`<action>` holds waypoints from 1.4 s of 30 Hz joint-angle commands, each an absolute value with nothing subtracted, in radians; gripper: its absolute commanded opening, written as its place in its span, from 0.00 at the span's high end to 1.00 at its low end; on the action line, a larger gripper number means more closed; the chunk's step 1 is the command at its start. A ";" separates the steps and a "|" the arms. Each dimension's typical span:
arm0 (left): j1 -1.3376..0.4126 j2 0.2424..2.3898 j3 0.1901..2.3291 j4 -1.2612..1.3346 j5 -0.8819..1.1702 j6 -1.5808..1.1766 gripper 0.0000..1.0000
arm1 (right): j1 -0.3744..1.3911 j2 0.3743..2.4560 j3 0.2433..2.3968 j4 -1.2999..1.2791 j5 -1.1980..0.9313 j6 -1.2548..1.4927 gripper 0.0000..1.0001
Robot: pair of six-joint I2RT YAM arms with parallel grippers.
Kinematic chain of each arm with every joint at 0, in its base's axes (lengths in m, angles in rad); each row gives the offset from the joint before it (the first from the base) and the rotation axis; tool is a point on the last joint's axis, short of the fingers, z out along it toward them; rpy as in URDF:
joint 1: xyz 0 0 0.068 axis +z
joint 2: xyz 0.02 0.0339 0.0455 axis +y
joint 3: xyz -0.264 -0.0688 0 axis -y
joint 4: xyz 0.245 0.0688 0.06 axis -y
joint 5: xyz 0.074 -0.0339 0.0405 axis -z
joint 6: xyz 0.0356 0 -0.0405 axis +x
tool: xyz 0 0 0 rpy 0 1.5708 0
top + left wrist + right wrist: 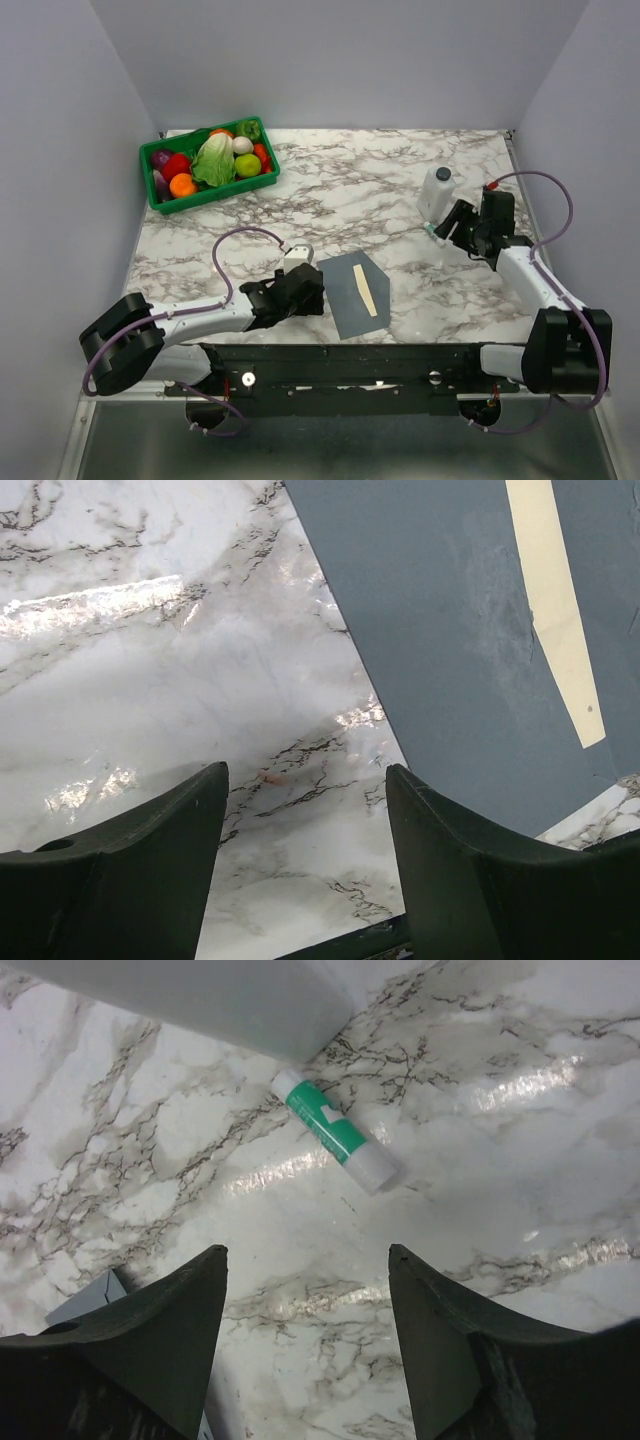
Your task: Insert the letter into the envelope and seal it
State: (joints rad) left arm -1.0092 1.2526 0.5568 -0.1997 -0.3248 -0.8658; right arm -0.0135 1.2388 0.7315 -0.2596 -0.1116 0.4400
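The slate-grey envelope [350, 295] [450, 630] lies flat near the table's front edge, its pointed flap end towards the back. Of the letter, only a narrow cream-tan strip [367, 291] [560, 630] shows, running along the envelope's right part; the rest is covered by grey paper. My left gripper [316, 290] [305, 770] sits low at the envelope's left edge, open, with bare marble between its fingers. My right gripper [442, 232] [308, 1250] is far off at the right, open and empty.
A green-and-white glue stick [335, 1130] [428, 229] lies on the marble just ahead of the right gripper, beside a white bottle [437, 191] [200, 1000]. A green basket [160, 203] of toy vegetables stands at the back left.
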 commanded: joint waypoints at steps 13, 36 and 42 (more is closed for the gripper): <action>-0.989 1.298 0.558 -0.149 -0.305 -0.816 0.24 | -0.031 1.514 0.888 -0.133 -0.169 0.344 0.27; -0.971 1.328 0.518 -0.095 -0.278 -0.816 0.23 | -0.031 1.733 1.020 -0.305 -0.193 0.353 0.44; -0.968 1.344 0.520 -0.087 -0.268 -0.815 0.23 | -0.031 1.746 1.022 -0.325 -0.202 0.351 0.51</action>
State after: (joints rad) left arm -0.9741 1.3178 0.5377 -0.0853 -0.2943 -0.8188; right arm -0.0269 1.7248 0.9989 -0.2855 -0.1783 0.3573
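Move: The glue stick lies about 7 cm ahead of the right hand, a centimetre to its left and some 8 cm below it. Just beyond the stick stands the tall white bottle, roughly 13 cm ahead of the hand and 3 cm left, its middle about level with it. The grey envelope with the letter lies some 10 cm back and 22 cm left, about 9 cm below. From the idle left hand, the glue stick is about 19 cm ahead, 29 cm right and 3 cm lower. The right hand glides forward about 5 cm, with its fingers open, towards the glue stick at the foot of the white bottle, then sinks nearly 7 cm towards the stick's near end. On the way down it tips its fingers some 15 degrees steeper, turns slightly counter-clockwise and narrows the opening by about a third, so the fingertips come close around the stick without yet gripping it. ##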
